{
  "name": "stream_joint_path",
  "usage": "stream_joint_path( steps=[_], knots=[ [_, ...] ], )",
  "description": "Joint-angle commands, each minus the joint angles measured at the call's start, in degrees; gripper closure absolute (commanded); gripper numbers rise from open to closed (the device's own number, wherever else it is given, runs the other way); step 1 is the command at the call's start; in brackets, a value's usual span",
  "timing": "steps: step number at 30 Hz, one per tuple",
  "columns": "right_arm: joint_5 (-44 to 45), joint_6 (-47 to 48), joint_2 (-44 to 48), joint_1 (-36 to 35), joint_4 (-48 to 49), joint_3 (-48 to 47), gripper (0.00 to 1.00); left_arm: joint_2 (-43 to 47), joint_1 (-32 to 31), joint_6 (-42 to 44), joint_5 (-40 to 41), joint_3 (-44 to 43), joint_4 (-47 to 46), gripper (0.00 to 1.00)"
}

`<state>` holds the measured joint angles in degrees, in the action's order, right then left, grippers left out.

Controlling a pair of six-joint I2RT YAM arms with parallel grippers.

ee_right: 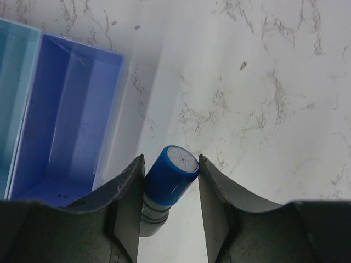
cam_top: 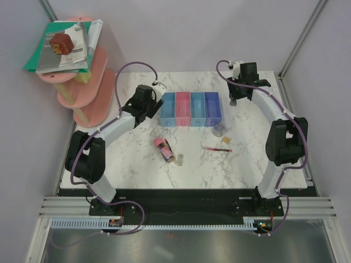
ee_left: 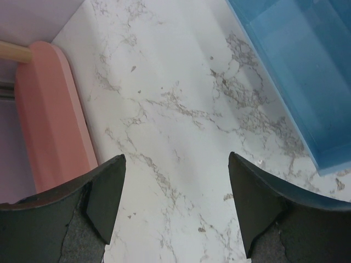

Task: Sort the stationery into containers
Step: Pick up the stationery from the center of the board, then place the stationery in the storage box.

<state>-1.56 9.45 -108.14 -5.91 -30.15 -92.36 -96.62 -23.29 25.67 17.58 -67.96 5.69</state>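
Observation:
In the right wrist view my right gripper (ee_right: 171, 159) is shut on the grey blue-capped cylinder (ee_right: 171, 176), cap pointing up towards the camera, just right of the darker blue tray (ee_right: 66, 126). From above, that gripper (cam_top: 237, 94) hangs right of the four joined containers (cam_top: 190, 108). My left gripper (ee_left: 176, 161) is open with nothing between its fingers, over bare marble left of the light blue tray (ee_left: 307, 71). On the table lie the pink-capped dark tube (cam_top: 163, 149), a tiny tan block (cam_top: 179, 160), the thin red pen (cam_top: 217, 149), another tan block (cam_top: 225, 141) and the clear round roll (cam_top: 219, 130).
A tiered pink round shelf (cam_top: 88, 93) stands at the back left, bearing stacked books and papers with a brown block (cam_top: 61, 43). Its lowest tier (ee_left: 49, 109) lies close to the left of my left gripper. Grey frame posts rise at the back corners.

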Motion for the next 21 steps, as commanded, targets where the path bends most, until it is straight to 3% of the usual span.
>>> stream_joint_path(
  steps=[1,11,21],
  knots=[
    [5.07,0.74,3.63,-2.34,7.99,2.27,0.73,5.29,-0.44,2.36,-0.97,2.48,1.69,0.17],
    [10.52,1.44,4.95,-6.13,25.38,10.0,0.73,11.62,-0.44,2.19,-1.5,6.26,4.67,0.17],
    [16.15,3.82,3.02,-10.69,36.12,12.81,0.72,14.97,-0.53,0.35,-0.53,6.53,10.74,0.17]
  ],
)
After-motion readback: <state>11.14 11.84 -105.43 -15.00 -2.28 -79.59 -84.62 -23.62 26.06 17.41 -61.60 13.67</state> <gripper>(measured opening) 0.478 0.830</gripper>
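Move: About 11 cm to the right hand's left and nearly level with it front to back lies the blue compartment, some 12 cm below; the light blue compartment adjoins it, about 19 cm left. The clear roll sits roughly 13 cm back, 9 cm left, on the table. From the left hand, the pink bottle lies some 20 cm back, 5 cm right and 13 cm below, the blue compartment about 3 cm ahead and 32 cm right. Swinging left towards the space over the blue compartment, the right hand carries the blue-capped tube still pinched in its fingers, travelling about 5 cm left, 3 cm forward and slightly up while the fingers tip up some 20 degrees to point farther forward. The open, empty left hand draws back about 5 cm, drifting left and up, away from the box. ##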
